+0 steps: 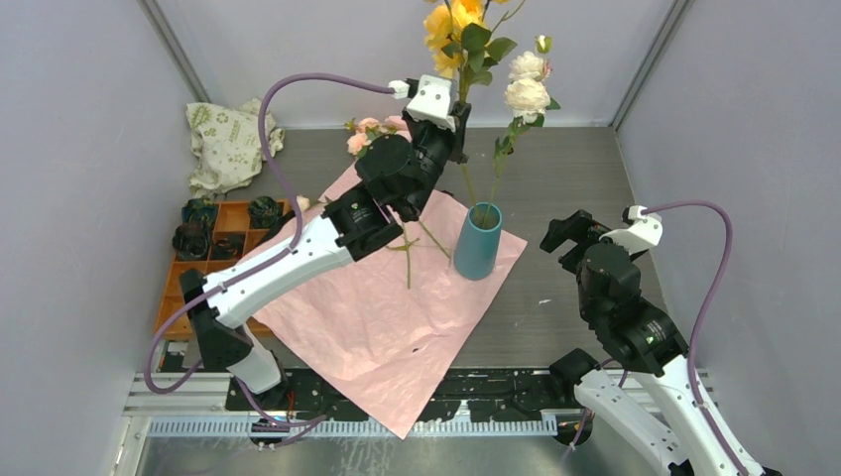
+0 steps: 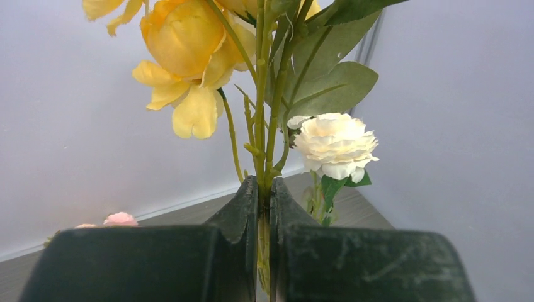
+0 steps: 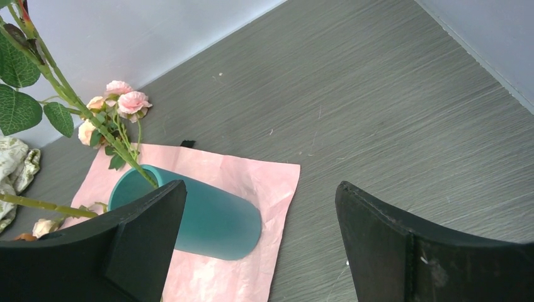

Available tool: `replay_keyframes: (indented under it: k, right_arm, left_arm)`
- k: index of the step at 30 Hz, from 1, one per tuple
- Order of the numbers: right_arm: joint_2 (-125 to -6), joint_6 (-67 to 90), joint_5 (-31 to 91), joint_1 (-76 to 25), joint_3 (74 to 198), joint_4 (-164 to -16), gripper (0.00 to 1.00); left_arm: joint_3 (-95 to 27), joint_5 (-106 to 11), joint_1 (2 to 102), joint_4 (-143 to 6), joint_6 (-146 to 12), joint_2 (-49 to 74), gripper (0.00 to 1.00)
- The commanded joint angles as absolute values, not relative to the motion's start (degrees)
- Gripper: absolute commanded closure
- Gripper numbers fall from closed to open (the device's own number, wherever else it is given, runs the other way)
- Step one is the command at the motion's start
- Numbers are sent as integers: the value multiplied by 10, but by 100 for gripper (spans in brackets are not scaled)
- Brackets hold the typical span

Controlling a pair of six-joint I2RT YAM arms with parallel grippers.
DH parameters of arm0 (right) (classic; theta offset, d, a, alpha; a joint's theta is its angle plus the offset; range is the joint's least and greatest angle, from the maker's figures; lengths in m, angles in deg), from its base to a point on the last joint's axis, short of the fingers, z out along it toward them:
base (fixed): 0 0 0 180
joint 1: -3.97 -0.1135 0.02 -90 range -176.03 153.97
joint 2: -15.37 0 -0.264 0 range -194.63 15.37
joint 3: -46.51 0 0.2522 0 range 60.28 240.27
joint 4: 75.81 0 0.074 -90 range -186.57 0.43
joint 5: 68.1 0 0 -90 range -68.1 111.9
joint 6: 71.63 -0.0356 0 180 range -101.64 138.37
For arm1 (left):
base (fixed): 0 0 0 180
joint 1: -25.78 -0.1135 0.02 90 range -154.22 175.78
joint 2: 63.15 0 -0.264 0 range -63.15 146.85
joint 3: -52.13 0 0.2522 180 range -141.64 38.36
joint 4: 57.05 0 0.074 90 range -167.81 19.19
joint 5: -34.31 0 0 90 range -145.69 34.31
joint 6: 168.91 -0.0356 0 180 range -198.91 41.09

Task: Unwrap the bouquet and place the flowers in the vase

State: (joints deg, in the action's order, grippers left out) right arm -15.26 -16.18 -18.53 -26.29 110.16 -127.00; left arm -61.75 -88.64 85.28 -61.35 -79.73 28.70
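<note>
My left gripper (image 1: 458, 124) is raised high at the back, shut on the green stem of a yellow flower (image 1: 451, 25). That stem runs down to the mouth of the teal vase (image 1: 478, 241). In the left wrist view the fingers (image 2: 242, 207) pinch the stem below the yellow flower (image 2: 186, 44). A white flower (image 1: 527, 94) stands in the vase. Pink flowers (image 1: 372, 134) lie behind the spread pink wrapping paper (image 1: 387, 317). My right gripper (image 1: 565, 233) hovers open just right of the vase (image 3: 214, 214), holding nothing.
An orange tray (image 1: 213, 248) with dark rosettes sits at the left, with a beige cloth bag (image 1: 228, 144) behind it. Loose green stems (image 1: 407, 248) lie on the paper beside the vase. Bare grey table (image 1: 565, 169) lies behind and right of the vase.
</note>
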Motion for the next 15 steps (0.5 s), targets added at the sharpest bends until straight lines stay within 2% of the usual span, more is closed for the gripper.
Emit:
replay_keyframes:
  k: [1,10,15]
  right_arm:
    - [-151,-157,-204,-263,1105,-1254,6]
    - [-151,-151,-207,-262,1101,-1255,6]
    - [-152,-152,-207,-263,1098,-1252,6]
  left_arm:
    - [-610,-889,863,-521,-809,292,100]
    - [-499,-891,887,-383,-846,311,100]
    - [-460,-921,919,-296,-904,344,96]
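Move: The left gripper is holding the yellow flowers high up. The vase's middle is about 5 cm ahead, 7 cm to the right and some 38 cm below it. The white flowers already standing in the vase have their blooms about 8 cm ahead, 9 cm to the right and roughly level; the pink flowers lie about 28 cm ahead and 13 cm to the left, down on the table. From the right gripper the vase is some 13 cm ahead, 18 cm to the left and 16 cm below. Keep the left gripper shut on the yellow flowers' stems and lower them towards the vase mouth, about 8 cm down, while carrying them some 5 cm to the right. Begin with a slight shift right, then let the descent gather speed, keeping the hand's attitude almost unchanged, blooms up and stem ends down. ##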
